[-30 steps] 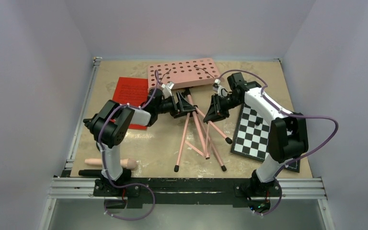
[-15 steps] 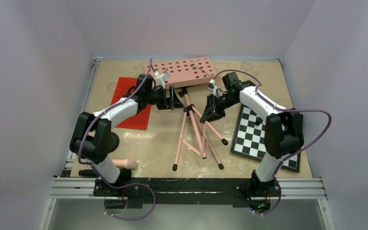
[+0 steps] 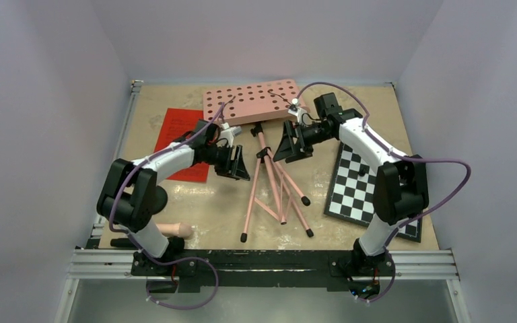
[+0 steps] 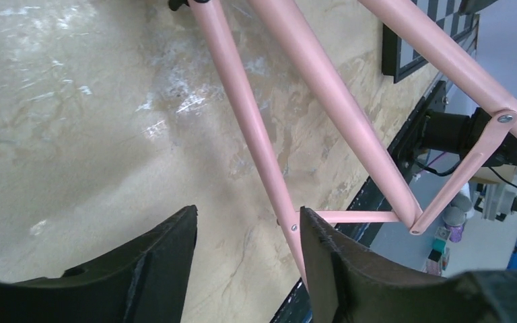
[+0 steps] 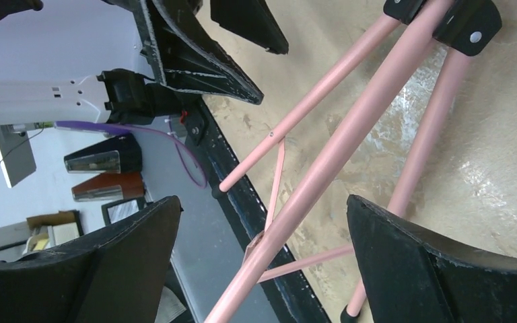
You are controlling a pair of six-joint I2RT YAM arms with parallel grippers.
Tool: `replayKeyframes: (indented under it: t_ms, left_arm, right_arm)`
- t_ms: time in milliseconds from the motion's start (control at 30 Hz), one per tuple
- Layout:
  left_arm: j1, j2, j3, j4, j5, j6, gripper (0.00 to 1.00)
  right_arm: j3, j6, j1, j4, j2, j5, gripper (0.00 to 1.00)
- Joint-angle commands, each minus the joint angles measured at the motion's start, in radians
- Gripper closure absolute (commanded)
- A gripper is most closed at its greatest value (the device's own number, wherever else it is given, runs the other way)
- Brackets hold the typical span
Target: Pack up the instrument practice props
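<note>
The pink music stand lies flat, its perforated desk at the back and its tripod legs pointing toward me. My left gripper hovers open just left of the legs. In the left wrist view one leg runs past the inner side of the right finger, and nothing is gripped. My right gripper stands wide open above the upper legs, with the stand's tube passing between its fingers untouched. Red sheet-music pages lie at the left. A pink rod rests near the left arm's base.
A black-and-white checkerboard lies at the right, under the right arm. A metal rail runs along the near edge. Walls enclose the left, back and right sides of the table.
My right gripper has opened, let go of the stand's tube and moved back. My left gripper has pulled away to the left and nearer. The tripod legs now lie closer together.
</note>
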Motion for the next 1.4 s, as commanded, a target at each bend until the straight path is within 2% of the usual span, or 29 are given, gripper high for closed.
replayKeyframes:
  t_ms: [0, 100, 267, 400, 500, 600, 833, 1033, 1367]
  left_arm:
    - [-0.022, 0.057, 0.021, 0.027, 0.095, 0.033, 0.42]
    - [-0.024, 0.089, 0.031, 0.033, 0.128, 0.037, 0.53]
    - [-0.050, 0.116, 0.023, 0.081, 0.179, 0.031, 0.66]
    - [-0.076, 0.133, 0.022, 0.149, 0.224, 0.006, 0.71]
    - [-0.091, 0.167, 0.047, 0.171, 0.225, -0.025, 0.72]
    - [-0.106, 0.213, 0.094, 0.159, 0.225, -0.034, 0.73]
    - [-0.119, 0.287, 0.142, 0.167, 0.221, -0.045, 0.75]
    - [-0.123, 0.308, 0.143, 0.204, 0.218, -0.063, 0.75]
    - [-0.144, 0.359, 0.165, 0.284, 0.198, -0.101, 0.76]
  right_arm:
    - [0.021, -0.053, -0.010, -0.023, -0.027, -0.010, 0.01]
    - [-0.012, -0.037, -0.019, -0.012, -0.010, 0.000, 0.06]
    - [-0.066, 0.027, -0.025, 0.063, 0.003, -0.066, 0.40]
    - [-0.085, 0.056, -0.015, 0.102, 0.017, -0.110, 0.75]
    - [-0.106, 0.067, -0.003, 0.116, 0.026, -0.112, 0.86]
    - [-0.115, 0.076, 0.018, 0.126, 0.034, -0.102, 0.93]
    - [-0.101, 0.075, 0.062, 0.112, 0.074, 0.002, 1.00]
    - [-0.121, 0.115, 0.077, 0.124, 0.107, 0.100, 1.00]
    - [-0.127, 0.256, 0.137, 0.279, 0.235, 0.123, 1.00]
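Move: The tripod's left leg crosses to the left gripper's right; its middle lies about 5 cm back, 4 cm right and 5 cm below. The hub sits some 7 cm ahead and 7 cm right of this gripper, the red sheets 10 cm ahead and 16 cm left. From the right gripper, the upper leg's middle is roughly 6 cm back, 3 cm left and 7 cm lower, the hub 1 cm ahead and 5 cm left. Bring the left gripper about 7 cm right and 4 cm down, closing it early to pinch the tripod's left leg and carry it towards the other legs. Meanwhile shut the wide-open right gripper fully, nothing between its fingers, and lower it some 7 cm, shifting left late, to press the closed fingers down on the upper leg. ##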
